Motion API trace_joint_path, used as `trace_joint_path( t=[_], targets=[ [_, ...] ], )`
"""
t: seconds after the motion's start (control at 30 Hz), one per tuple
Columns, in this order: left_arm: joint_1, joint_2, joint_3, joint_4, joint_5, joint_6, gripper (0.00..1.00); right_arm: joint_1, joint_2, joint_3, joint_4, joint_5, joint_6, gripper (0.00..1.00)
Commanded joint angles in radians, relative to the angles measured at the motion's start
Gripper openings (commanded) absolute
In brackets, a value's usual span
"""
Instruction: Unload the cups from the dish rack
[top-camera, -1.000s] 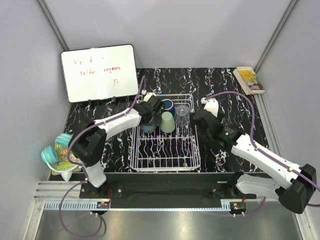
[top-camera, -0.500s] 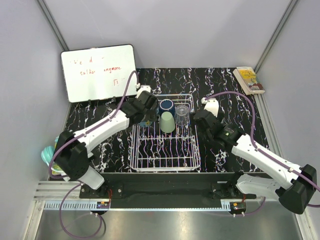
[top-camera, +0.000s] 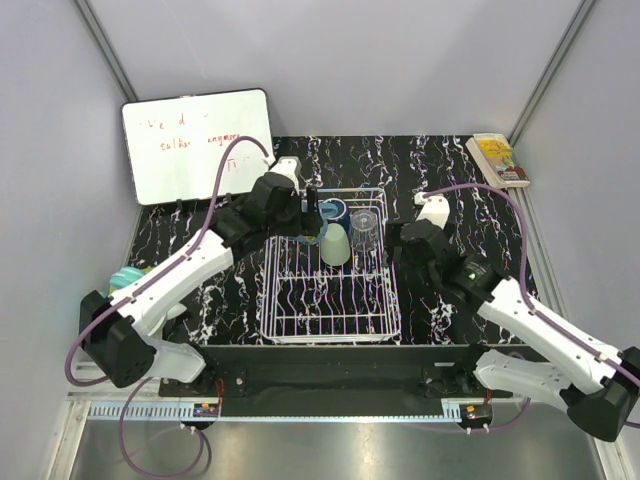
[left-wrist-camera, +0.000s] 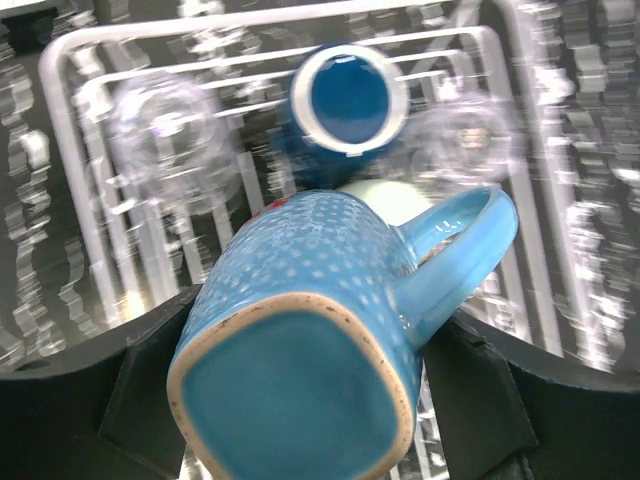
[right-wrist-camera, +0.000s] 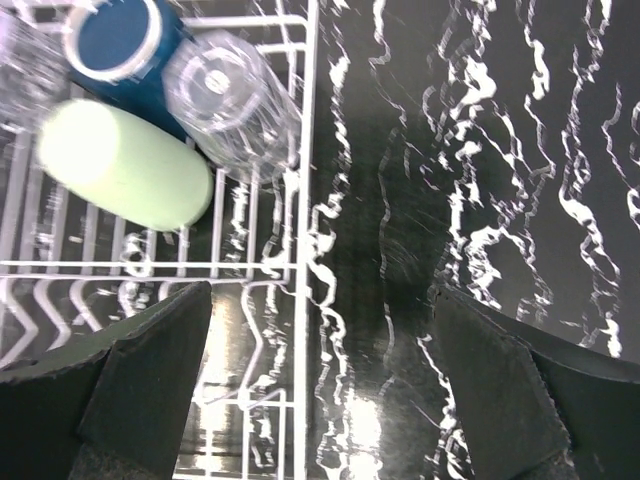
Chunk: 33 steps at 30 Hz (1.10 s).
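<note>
My left gripper (top-camera: 306, 217) is shut on the light blue handled mug (left-wrist-camera: 300, 340) and holds it bottom toward the camera above the far left part of the white wire dish rack (top-camera: 392, 290). Below it in the left wrist view are the dark navy mug (left-wrist-camera: 350, 98), two clear glasses (left-wrist-camera: 170, 140) (left-wrist-camera: 465, 135) and a sliver of the pale green tumbler (left-wrist-camera: 385, 190). From above, the navy mug (top-camera: 337, 209), green tumbler (top-camera: 335, 244) and one clear glass (top-camera: 365, 224) sit at the rack's far end. My right gripper (right-wrist-camera: 320, 370) is open and empty over the rack's right rim (right-wrist-camera: 305, 200), near the tumbler (right-wrist-camera: 125, 165) and the glass (right-wrist-camera: 230, 100).
A whiteboard (top-camera: 197, 145) leans at the back left. A book (top-camera: 497, 160) lies at the back right. Turquoise ribbed things (top-camera: 122, 277) sit at the left table edge, partly behind my left arm. Black marbled tabletop (top-camera: 450, 190) surrounds the rack.
My left arm has stretched out toward the rack's far end, its elbow swinging left, and carried the light blue mug up and back. My right gripper has shifted slightly.
</note>
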Motion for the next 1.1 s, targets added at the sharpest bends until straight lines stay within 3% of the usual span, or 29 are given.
trace_joint_path(
  t=[0.0, 0.2, 0.5, 0.6, 0.67, 0.73, 0.9, 1.07],
  targets=[
    [0.002, -0.091, -0.02, 0.25, 0.189, -0.012, 0.0, 0.006, -0.085, 0.033, 0.102, -0.06, 0.031, 1.0],
    [0.014, -0.129, -0.079, 0.451, 0.36, -0.098, 0.0, 0.007, -0.256, -0.036, 0.263, -0.175, 0.059, 1.0],
    [0.079, -0.126, -0.302, 1.025, 0.633, -0.437, 0.0, 0.006, -0.333, -0.094, 0.426, -0.327, 0.133, 1.0],
    [0.082, -0.125, -0.354, 1.169, 0.69, -0.509, 0.0, 0.006, -0.333, -0.093, 0.49, -0.356, 0.142, 0.89],
    [0.083, -0.128, -0.379, 1.259, 0.712, -0.543, 0.0, 0.004, -0.327, -0.093, 0.523, -0.382, 0.153, 0.73],
    [0.092, -0.125, -0.403, 1.315, 0.725, -0.598, 0.0, 0.006, -0.308, -0.103, 0.567, -0.434, 0.171, 0.67],
    [0.106, -0.094, -0.403, 1.453, 0.794, -0.698, 0.0, 0.006, -0.285, -0.146, 0.674, -0.497, 0.203, 0.59],
    [0.105, -0.045, -0.415, 1.596, 0.842, -0.805, 0.0, 0.006, -0.258, -0.152, 0.722, -0.546, 0.202, 0.6]
  ],
)
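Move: My left hand already holds the blue mug above the rack, and my open right gripper waits about 25 cm to its right and 6 cm back, at nearly the same height. From the left hand, roughly 15 cm lower, the green cup lies 2 cm ahead and 7 cm right, the navy mug 9 cm ahead and 7 cm right, and the right-hand glass 5 cm ahead and 15 cm right. From my right hand the blue mug is some 24 cm left and 8 cm ahead. I bring the hands together for a handover: my left lifts the blue mug about 13 cm while carrying it right and a little back, keeping its grip and rolling some 60 degrees until its fingers and the mug's mouth point right. My right hand rises as much, then swings left towards the mug, levelling its fingers forward-left and partly closing them, still clear of the mug. ##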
